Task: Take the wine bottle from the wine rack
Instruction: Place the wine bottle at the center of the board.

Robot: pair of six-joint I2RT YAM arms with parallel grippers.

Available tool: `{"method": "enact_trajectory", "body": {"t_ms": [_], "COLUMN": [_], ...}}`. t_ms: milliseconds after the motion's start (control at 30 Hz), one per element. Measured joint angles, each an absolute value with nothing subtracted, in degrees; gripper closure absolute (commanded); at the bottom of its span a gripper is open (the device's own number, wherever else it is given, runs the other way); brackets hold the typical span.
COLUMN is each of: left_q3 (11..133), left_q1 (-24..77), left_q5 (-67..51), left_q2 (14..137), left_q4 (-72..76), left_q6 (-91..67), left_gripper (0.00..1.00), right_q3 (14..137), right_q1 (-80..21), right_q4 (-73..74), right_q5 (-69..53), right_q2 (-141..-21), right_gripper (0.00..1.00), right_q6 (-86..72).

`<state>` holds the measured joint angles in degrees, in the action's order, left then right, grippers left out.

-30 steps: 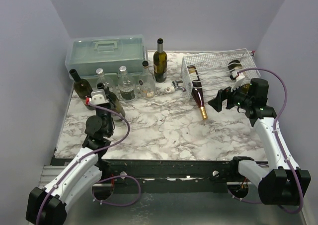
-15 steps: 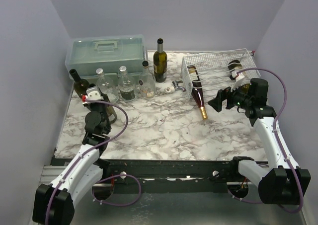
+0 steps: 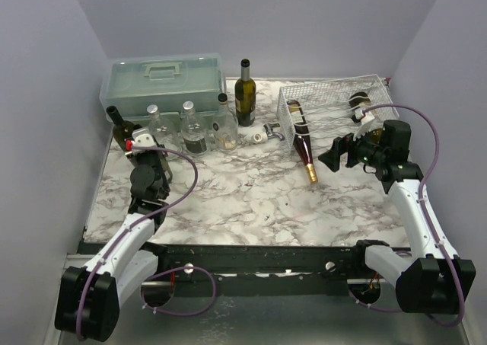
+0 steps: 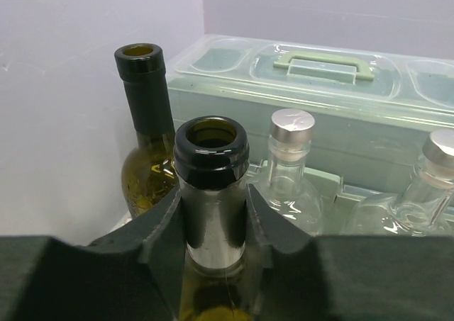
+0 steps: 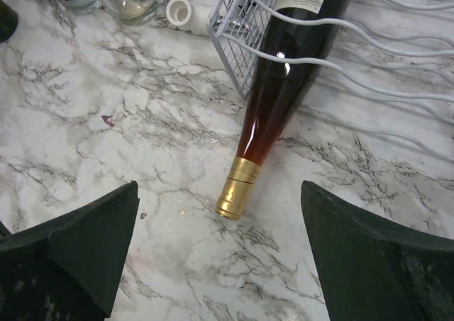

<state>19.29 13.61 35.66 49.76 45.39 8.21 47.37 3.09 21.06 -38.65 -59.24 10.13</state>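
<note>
The white wire wine rack (image 3: 335,101) lies at the back right. A red wine bottle (image 3: 304,143) with a gold foil cap rests in its left cradle, neck sticking out onto the marble. My right gripper (image 3: 332,156) hovers open just right of that neck; in the right wrist view the gold cap (image 5: 239,188) lies on the table between the spread fingers of this gripper (image 5: 220,188), untouched, with the rack (image 5: 234,23) beyond it. My left gripper (image 4: 211,200) is shut on the neck of an upright green bottle (image 4: 211,151) at the far left (image 3: 156,161).
A second bottle (image 3: 358,101) lies in the rack's right side. A pale green toolbox (image 3: 163,82) stands at the back left, with a dark bottle (image 3: 122,128), clear glass bottles (image 3: 194,132) and a tall green bottle (image 3: 244,94) in front of it. A small white object (image 3: 262,135) lies beside the rack.
My left arm has carried its green bottle back and to the left, closer to the group of bottles by the toolbox. The right arm has not moved.
</note>
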Motion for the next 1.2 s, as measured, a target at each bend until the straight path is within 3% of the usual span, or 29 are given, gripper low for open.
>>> {"method": "enact_trajectory", "body": {"t_ms": [533, 833, 1200], "left_q3": [20.14, 23.31, 32.05], "left_q1": [13.45, 13.45, 13.52], "left_q5": [37.60, 38.26, 40.58], "left_q2": [48.73, 39.79, 29.02], "left_q4": [48.25, 38.72, 11.79], "left_q6": [7.75, 2.39, -9.45], "left_gripper": [0.02, 0.01, 0.01], "right_q3": [47.37, 47.37, 47.37], "right_q1": [3.09, 3.09, 3.09], "right_q4": [21.06, 21.06, 21.06], "right_q5": [-38.65, -38.65, -38.61], "right_q2": [-59.24, -59.24, -59.24], "right_gripper": [0.00, 0.01, 0.00], "right_q6": [10.13, 10.52, 10.59]}}
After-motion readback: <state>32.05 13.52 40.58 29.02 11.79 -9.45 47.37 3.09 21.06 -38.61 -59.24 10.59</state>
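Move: The wine bottle stands upright, its neck already pinched in the left gripper, so its middle is about 10 cm straight below the hand. Beyond it the dark wine bottle stands some 6 cm ahead and 7 cm to the left, the silver-capped bottle roughly 8 cm ahead and 5 cm to the right, and the label bottle 9 cm ahead and 14 cm to the right. From the idle right hand the wine bottle lies about 54 cm to the left, nearly level with it and some 4 cm lower. Open the left fingers from their grip on the wine bottle's neck to fully wide, easing upward meanwhile. Then lift clear of the mouth and draw back towards the base, about 7 cm up and 6 cm back in all, tipping the fingertips slightly upward and rolling the hand some 15 degrees so its left side dips. ##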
